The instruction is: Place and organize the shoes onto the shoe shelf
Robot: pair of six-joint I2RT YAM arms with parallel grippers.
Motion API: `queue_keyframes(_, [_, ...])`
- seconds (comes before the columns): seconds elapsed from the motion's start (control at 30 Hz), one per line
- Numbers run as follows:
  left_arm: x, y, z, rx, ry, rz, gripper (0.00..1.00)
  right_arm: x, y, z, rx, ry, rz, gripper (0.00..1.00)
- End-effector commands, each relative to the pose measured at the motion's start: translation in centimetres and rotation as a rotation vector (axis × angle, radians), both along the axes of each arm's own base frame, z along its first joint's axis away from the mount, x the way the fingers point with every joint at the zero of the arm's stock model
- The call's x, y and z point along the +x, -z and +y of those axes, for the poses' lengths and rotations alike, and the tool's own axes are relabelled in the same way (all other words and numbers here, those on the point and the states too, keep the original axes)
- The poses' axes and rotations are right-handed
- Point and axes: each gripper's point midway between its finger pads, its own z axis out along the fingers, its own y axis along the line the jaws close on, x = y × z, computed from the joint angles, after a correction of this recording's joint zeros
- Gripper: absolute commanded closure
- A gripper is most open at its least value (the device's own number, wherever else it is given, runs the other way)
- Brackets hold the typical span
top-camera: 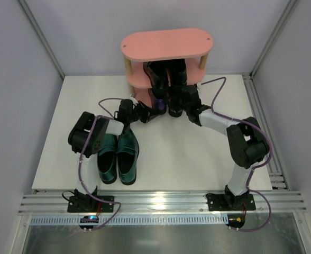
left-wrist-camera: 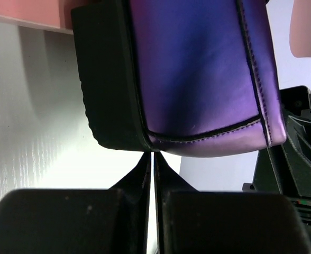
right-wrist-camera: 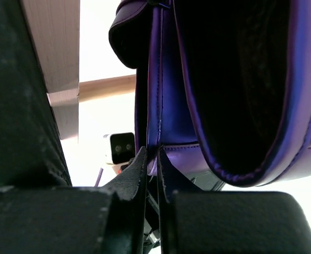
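Observation:
The pink shoe shelf stands at the back centre, with the black shoes on its middle tier. A purple shoe lies at the foot of the shelf, between both grippers. My left gripper is shut, and its tips touch the back of the purple shoe beside its black heel. My right gripper is shut on the thin side wall of a purple shoe, pinched between its tips. The teal-green pair lies side by side by the left arm.
A light wooden post of the shelf shows behind the held shoe. The lowest pink board is just left of the purple shoe. Grey walls close in the white table on three sides.

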Motion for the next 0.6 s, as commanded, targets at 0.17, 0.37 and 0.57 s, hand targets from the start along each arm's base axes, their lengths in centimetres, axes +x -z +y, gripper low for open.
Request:
queue_keyframes(0.17, [0.8, 0.2, 0.2, -0.005, -0.019, -0.033, 1.0, -0.3, -5.6, 0.9, 0.116, -0.069, -0.161, 0.59])
queue_keyframes(0.37, [0.8, -0.3, 0.5, 0.0, -0.024, -0.044, 1.0, -1.9, -6.5, 0.0, 0.132, -0.082, -0.193, 0.48])
queue_keyframes(0.57, [1.0, -0.7, 0.5, 0.005, -0.024, -0.05, 1.0, -4.6, -5.5, -2.2, 0.126, -0.056, -0.147, 0.48])
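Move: Just inside the bottom shelf, the left purple shoe's middle lies about 9 cm ahead, 4 cm left and 4 cm below the right hand, whose nearly shut fingers sit at its rear collar. The right purple shoe's middle is some 8 cm ahead, 3 cm right and 5 cm below; the black pair is about 10 cm straight ahead and 10 cm up. From the left hand, the left purple shoe is about 12 cm straight ahead and 1 cm higher. Opening to about half width, the right fingers let go of the left purple shoe's rear collar; the hand then backs away from the shelf about 4 cm, rising nearly 3 cm and tipping up slightly. The left hand, fingers still shut, sinks some 1.5 cm at the back of that shoe's heel and then stays there. ##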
